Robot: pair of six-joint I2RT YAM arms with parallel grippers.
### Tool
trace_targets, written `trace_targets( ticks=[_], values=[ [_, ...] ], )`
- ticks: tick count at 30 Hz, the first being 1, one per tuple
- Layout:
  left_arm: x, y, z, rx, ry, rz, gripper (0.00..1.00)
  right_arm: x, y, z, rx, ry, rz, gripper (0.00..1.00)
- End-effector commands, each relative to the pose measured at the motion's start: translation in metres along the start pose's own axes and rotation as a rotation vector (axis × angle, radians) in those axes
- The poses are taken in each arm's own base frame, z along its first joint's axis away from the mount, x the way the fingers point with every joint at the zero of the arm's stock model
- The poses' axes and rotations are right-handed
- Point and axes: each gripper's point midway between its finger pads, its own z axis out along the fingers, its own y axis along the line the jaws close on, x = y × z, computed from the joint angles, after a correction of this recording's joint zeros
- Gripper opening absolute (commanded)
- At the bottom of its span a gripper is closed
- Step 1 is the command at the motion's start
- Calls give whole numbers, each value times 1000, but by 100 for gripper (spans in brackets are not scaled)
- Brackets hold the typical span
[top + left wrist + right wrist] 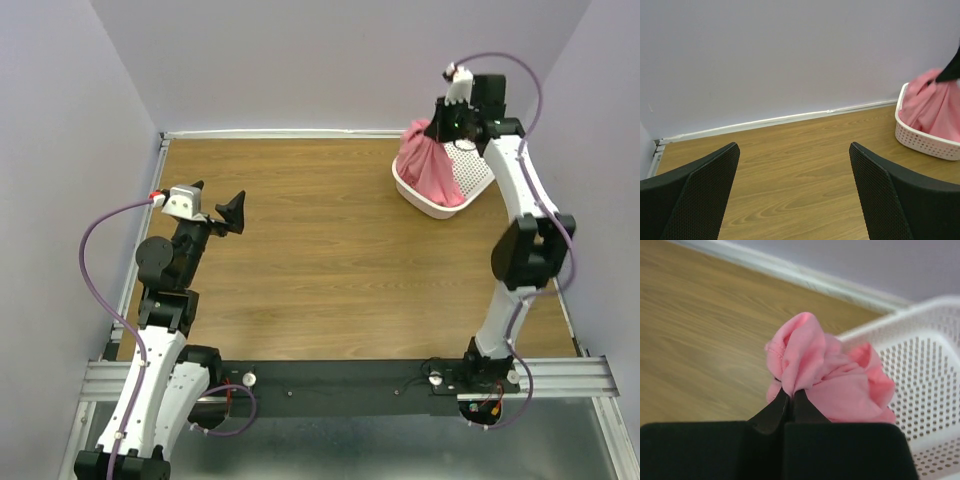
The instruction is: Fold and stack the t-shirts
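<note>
A pink t-shirt (430, 160) hangs bunched from my right gripper (442, 128), draping down into the white perforated basket (437, 206) at the far right of the table. In the right wrist view the two black jaws are pressed together on a fold of the pink cloth (805, 355), the gripper (791, 392) shut on it. My left gripper (218, 207) hovers over the left side of the table, far from the shirt. Its fingers (705, 190) stand wide apart with only bare wood between them. The shirt (930, 107) and basket (920, 137) show at the right edge of the left wrist view.
The wooden table (300, 260) is bounded by lilac walls at the back and both sides. The basket sits close to the back right corner. A metal rail (340, 385) with the arm bases runs along the near edge.
</note>
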Motion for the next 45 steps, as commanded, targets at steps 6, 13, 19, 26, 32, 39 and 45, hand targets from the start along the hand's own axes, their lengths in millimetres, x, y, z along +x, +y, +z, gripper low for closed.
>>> trace_targets(
  ticks=[6,13,19,26,32,39,45],
  values=[
    [-19,-9,-2,43,-53,4,98,-169,218,-237,-471,-533,-202,1],
    [-22,-8,-3,37,-61,8,98,-157,251,-248,-523,-531,-220,1],
    [-22,-9,-3,40,-63,8,98,-120,246,-209,-528,-427,-220,0],
    [-22,-10,-3,45,-64,10,98,-52,258,-162,-614,-265,-270,27],
    [-25,-11,-5,52,-74,11,98,-10,209,-118,-356,-167,-282,81],
    [-28,-15,-6,69,-81,10,98,14,103,-52,101,-58,-78,91],
    [-28,-16,-6,77,-82,6,98,78,58,2,148,145,-143,89]
  ],
)
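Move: The right gripper, shut on the pink t-shirt, is to take it to the open table about 16 cm back, 18 cm to its left and 17 cm below. The shirt's bulk hangs roughly 9 cm under the fingers and 2 cm back, its lower end still in the white basket, whose middle is level with the hand, some 7 cm right and 12 cm down. From the left gripper that table spot is about 10 cm ahead, 27 cm right and 30 cm below. Whip the right gripper up about 37 cm, back over 20 cm and left, fingers tipping up, to pull the held t-shirt out of the basket; then bring it down steeply, tipping the fingers back down, and open them to let the shirt go while still high over the table. Swing forward, right and down with open fingers towards the basket's left rim. ##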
